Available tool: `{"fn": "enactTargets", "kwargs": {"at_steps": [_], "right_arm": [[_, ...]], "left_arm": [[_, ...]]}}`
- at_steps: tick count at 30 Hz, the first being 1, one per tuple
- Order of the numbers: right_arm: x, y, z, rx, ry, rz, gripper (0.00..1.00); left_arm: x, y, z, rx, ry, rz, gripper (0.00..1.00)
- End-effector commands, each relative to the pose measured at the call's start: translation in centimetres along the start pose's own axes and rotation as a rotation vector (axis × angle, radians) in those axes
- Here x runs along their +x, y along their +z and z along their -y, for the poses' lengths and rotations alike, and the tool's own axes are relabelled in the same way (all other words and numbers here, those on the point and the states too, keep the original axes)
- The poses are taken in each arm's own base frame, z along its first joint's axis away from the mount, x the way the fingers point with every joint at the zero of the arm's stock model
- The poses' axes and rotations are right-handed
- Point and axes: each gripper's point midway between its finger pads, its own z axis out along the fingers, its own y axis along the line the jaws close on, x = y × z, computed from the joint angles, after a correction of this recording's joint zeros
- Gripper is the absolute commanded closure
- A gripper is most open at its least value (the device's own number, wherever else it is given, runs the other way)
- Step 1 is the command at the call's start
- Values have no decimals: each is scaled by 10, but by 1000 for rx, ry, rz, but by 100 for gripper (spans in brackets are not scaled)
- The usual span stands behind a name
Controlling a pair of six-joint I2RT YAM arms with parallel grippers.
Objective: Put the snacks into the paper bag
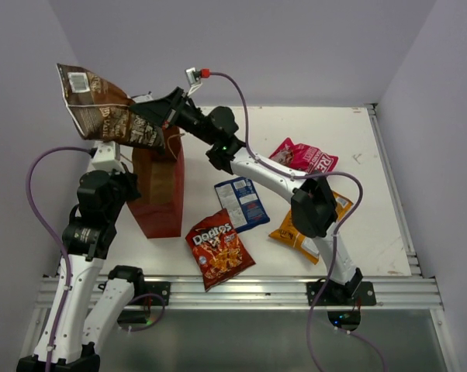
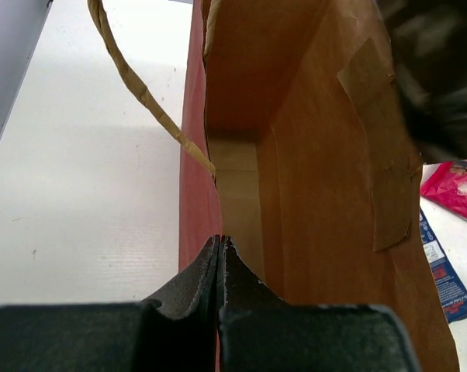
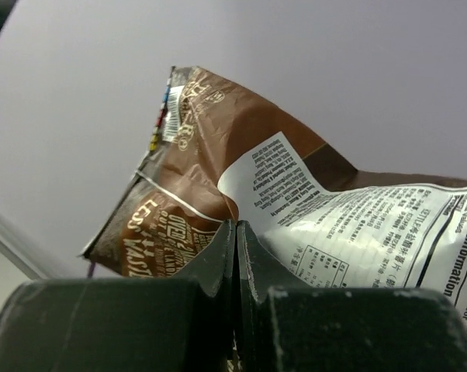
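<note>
The paper bag (image 1: 160,194) stands upright at the table's left, mouth open. My left gripper (image 1: 134,160) is shut on its near wall; in the left wrist view the jaws (image 2: 219,242) pinch the bag's rim (image 2: 196,186) and its brown inside looks bare. My right gripper (image 1: 144,116) is shut on the dark brown snack (image 1: 98,105), held tilted above the bag's mouth, label side showing in the right wrist view (image 3: 218,178). On the table lie the Doritos packet (image 1: 218,254), the blue-and-white packet (image 1: 241,203), the pink packet (image 1: 305,157) and the orange-yellow packet (image 1: 292,231), partly under the right arm.
A twisted handle (image 2: 136,81) hangs off the bag's rim. An aluminium rail (image 1: 241,291) runs along the table's front edge, another (image 1: 392,178) along the right. Purple walls close the back and both sides.
</note>
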Motion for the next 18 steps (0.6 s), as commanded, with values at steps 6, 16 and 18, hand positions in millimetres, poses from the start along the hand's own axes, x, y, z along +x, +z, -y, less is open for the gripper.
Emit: {"fn": "enactTargets", "kwargs": {"at_steps": [6,16,18], "right_arm": [[-2,1,-22,-117,39,63,100],[20,-20,-12,-54,36,19,100],[27,-23,-8,-40,38,-1,100]], "left_arm": [[-4,1,2,13,11,29,100],[-5,1,2,12,10,31,100],[-5,1,2,14,12,32,100]]}}
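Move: Below the right hand, which already pinches the brown snack bag, the middle of the paper bag's opening lies some 21 cm down, about level with the hand forward and sideways. The Doritos are roughly 18 cm back and 18 cm to its right, and the blue packet 3 cm back and 25 cm right, both about 46 cm down. From the left hand, closed on the left rim, the opening's middle is about 6 cm ahead and 5 cm right, at its height. Sinking about 9 cm in two stages, with a brief halt halfway, the right hand lowers the brown snack bag towards the paper bag's mouth, its raised, left-pointing fingers tipping down slightly and keeping their pinch. The left hand stays put, still gripping the left rim to hold the mouth. ##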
